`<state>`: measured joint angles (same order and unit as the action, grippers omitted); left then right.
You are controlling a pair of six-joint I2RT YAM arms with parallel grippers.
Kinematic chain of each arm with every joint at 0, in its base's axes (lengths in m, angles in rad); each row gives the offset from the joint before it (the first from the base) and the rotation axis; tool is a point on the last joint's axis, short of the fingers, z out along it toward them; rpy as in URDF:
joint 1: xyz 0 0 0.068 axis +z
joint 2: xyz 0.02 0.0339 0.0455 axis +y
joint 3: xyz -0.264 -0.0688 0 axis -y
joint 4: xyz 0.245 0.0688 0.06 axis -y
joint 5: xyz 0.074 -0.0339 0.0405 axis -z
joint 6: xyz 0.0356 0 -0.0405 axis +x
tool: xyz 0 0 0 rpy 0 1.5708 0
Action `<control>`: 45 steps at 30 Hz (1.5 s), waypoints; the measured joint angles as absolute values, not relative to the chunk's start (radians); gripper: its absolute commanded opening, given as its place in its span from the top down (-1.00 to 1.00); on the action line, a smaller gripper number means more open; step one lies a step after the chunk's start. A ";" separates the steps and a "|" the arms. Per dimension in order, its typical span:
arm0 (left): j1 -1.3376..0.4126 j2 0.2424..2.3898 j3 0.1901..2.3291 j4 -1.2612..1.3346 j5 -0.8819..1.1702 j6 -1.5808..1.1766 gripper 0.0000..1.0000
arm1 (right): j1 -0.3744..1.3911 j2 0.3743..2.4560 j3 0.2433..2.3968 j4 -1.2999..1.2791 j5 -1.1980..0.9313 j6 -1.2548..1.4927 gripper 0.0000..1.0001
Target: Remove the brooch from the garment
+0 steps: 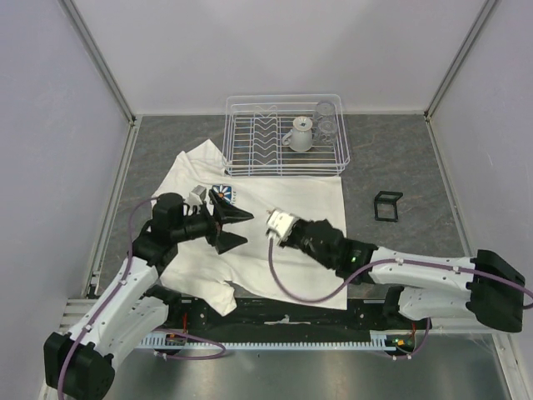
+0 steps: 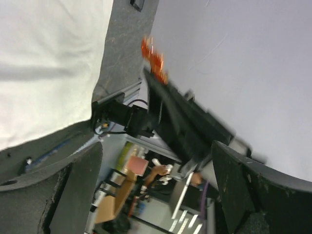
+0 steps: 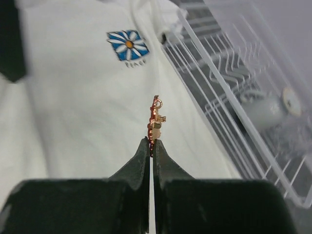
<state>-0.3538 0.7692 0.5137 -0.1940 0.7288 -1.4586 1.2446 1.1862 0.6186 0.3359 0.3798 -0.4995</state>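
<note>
The garment point(image 1: 291, 192), a white T-shirt, lies flat on the grey table, its blue daisy logo point(image 1: 223, 196) near the collar. My right gripper point(image 3: 151, 141) is shut on the brooch point(image 3: 155, 117), a tiny red-gold pin seen edge-on, held in the air above the garment point(image 3: 73, 112) with the logo point(image 3: 127, 45) beyond. In the left wrist view the brooch point(image 2: 153, 58) sticks out from the tip of the right gripper's black fingers point(image 2: 180, 122). My left gripper point(image 1: 246, 227) stands wide open and empty just left of the right gripper point(image 1: 263, 218), over the shirt.
A white wire dish rack point(image 1: 283, 162) at the back holds a white cup point(image 1: 300, 133) and a glass point(image 1: 326, 125); it runs along the right in the right wrist view point(image 3: 234, 97). A small black square frame point(image 1: 387, 206) stands on the table right of the shirt.
</note>
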 measured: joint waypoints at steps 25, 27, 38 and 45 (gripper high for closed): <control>-0.370 0.899 0.748 -0.195 0.897 -0.794 -0.92 | -0.273 0.941 0.445 -0.250 -0.324 0.480 1.00; -0.398 0.908 0.751 -0.204 0.900 -0.759 -0.91 | -0.320 0.952 0.442 -0.236 -0.352 0.492 1.00; -0.511 0.925 0.759 -0.228 0.925 -0.642 -0.96 | -0.456 1.098 0.383 0.018 -0.522 0.466 1.00; -0.515 0.941 0.752 -0.224 0.933 -0.641 -0.96 | -0.473 1.190 0.352 0.218 -0.570 0.479 1.00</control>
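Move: The right gripper already holds the brooch in its shut fingers. The open black box stands about 37 cm to its right, 12 cm ahead and 18 cm below. The middle of the dish rack is roughly 35 cm ahead, 5 cm right and 15 cm lower; the garment's blue patch lies some 15 cm ahead, 14 cm left and 20 cm down. From the left hand the box is about 43 cm right, 14 cm ahead and 20 cm below. Sweep the right gripper with the brooch some 35 cm to the right, off the garment and down about 12 cm to just above the open black box, also working forward; turn the wrist clockwise and tip the fingers farther down, grip kept shut. Lift the empty, open left gripper some 6 cm, let it partly back down while easing it back and right, tilting its fingers up. ##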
